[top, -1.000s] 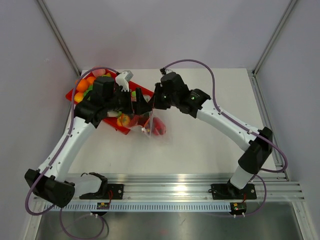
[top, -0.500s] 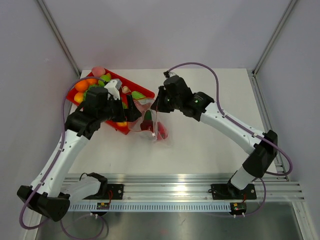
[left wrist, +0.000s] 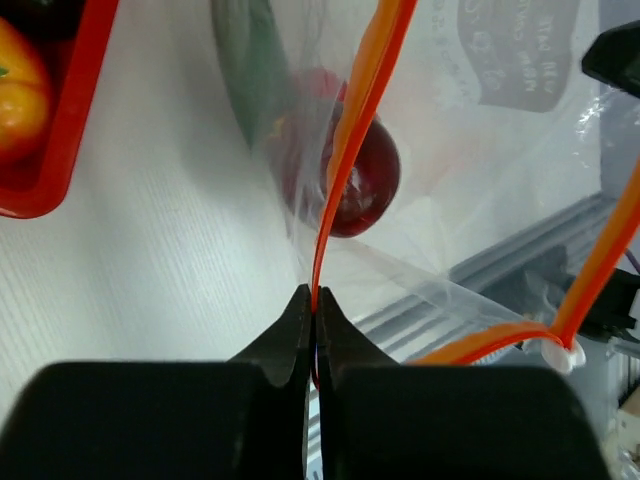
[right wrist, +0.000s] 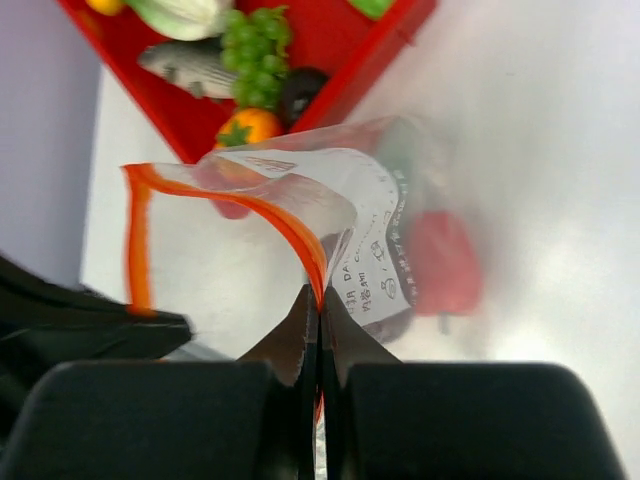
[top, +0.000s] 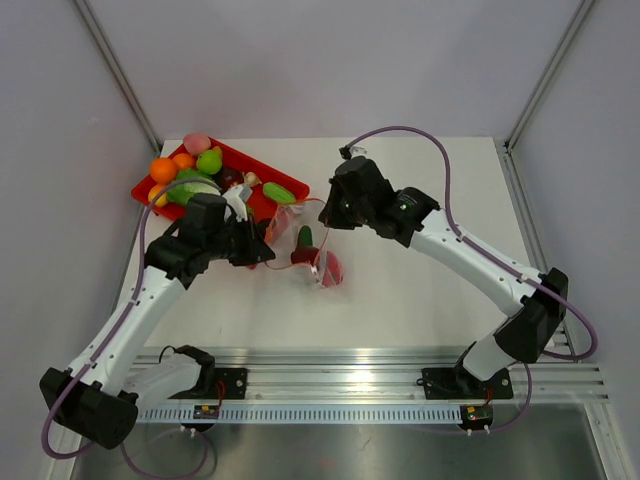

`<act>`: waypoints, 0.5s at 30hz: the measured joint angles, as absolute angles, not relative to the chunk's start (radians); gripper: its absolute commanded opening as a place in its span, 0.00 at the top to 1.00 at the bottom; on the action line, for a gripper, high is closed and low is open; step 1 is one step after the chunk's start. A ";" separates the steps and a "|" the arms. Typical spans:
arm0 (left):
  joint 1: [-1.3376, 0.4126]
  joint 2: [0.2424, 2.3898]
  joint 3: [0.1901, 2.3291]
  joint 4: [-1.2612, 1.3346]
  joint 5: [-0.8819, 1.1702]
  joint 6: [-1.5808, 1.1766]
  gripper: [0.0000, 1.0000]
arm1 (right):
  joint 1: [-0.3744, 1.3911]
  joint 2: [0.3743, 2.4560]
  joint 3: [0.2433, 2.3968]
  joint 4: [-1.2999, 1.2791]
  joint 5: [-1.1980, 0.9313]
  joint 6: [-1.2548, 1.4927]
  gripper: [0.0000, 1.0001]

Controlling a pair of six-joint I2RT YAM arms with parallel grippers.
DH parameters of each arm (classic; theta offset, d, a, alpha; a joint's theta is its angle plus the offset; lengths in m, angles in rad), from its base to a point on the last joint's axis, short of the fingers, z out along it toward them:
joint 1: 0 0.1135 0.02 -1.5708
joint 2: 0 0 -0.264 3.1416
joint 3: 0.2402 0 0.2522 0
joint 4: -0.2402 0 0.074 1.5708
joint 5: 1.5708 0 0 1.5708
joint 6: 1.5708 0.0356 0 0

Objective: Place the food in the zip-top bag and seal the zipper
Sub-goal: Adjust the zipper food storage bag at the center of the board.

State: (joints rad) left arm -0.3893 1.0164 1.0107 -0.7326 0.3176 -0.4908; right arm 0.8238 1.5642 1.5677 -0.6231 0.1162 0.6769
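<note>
The clear zip-top bag [top: 312,252] hangs stretched between my two grippers, just in front of the red tray. My left gripper [top: 268,258] [left wrist: 315,300] is shut on the orange-red zipper [left wrist: 365,80] at the left end of the bag's mouth. My right gripper [top: 322,218] [right wrist: 318,295] is shut on the zipper [right wrist: 270,215] at the other end. The mouth gapes between them. Inside the bag lie a dark red fruit [left wrist: 360,175], a green vegetable [top: 304,237] and a red pepper [right wrist: 440,260]. More food sits in the tray: oranges [top: 163,169], a cabbage [top: 195,188], green grapes [right wrist: 255,50].
The red tray [top: 270,172] stands at the back left of the white table, close behind the left arm's wrist. Its corner shows at the left wrist view's edge [left wrist: 70,110]. The aluminium rail [top: 360,365] runs along the near table edge.
My left gripper has come off the tray toward the near side and shut on the bag's zipper. The right gripper has shifted slightly right, drawing the bag's mouth taut.
</note>
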 measured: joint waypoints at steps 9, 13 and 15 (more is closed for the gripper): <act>-0.464 1.069 1.303 -0.695 0.437 -0.501 1.00 | 0.804 1.423 1.673 -0.785 0.211 0.564 1.00; -0.471 1.121 1.232 -0.601 0.468 -0.514 1.00 | 0.802 1.337 1.566 -0.767 0.252 0.556 1.00; -0.481 1.198 1.179 -0.565 0.463 -0.514 1.00 | 0.799 1.359 1.495 -0.767 0.277 0.559 1.00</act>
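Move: The open bag already hangs by its zipper rims between both shut grippers. The board's centre, where it is wanted, lies about 10 cm ahead, 12 right of and 19 below the left hand; from the right hand it is 3 cm ahead, 1 left and 24 down. Inside, the red pepper is 5 cm back and 2 right of the right hand, the eggplant 3 back and 5 left. The red tray's middle is 12 left and 20 ahead of the left hand. The bag is carried by its rims to the right, away from the red tray, about 7 cm by the left hand and 8 by the right. Both hands swing up quickly on the way and then sink back partway, the left rising highest and ending some 5 cm up and a little forward, the right slightly up. Both keep their pinch, and the left wrist turns clockwise about 10 degrees. ##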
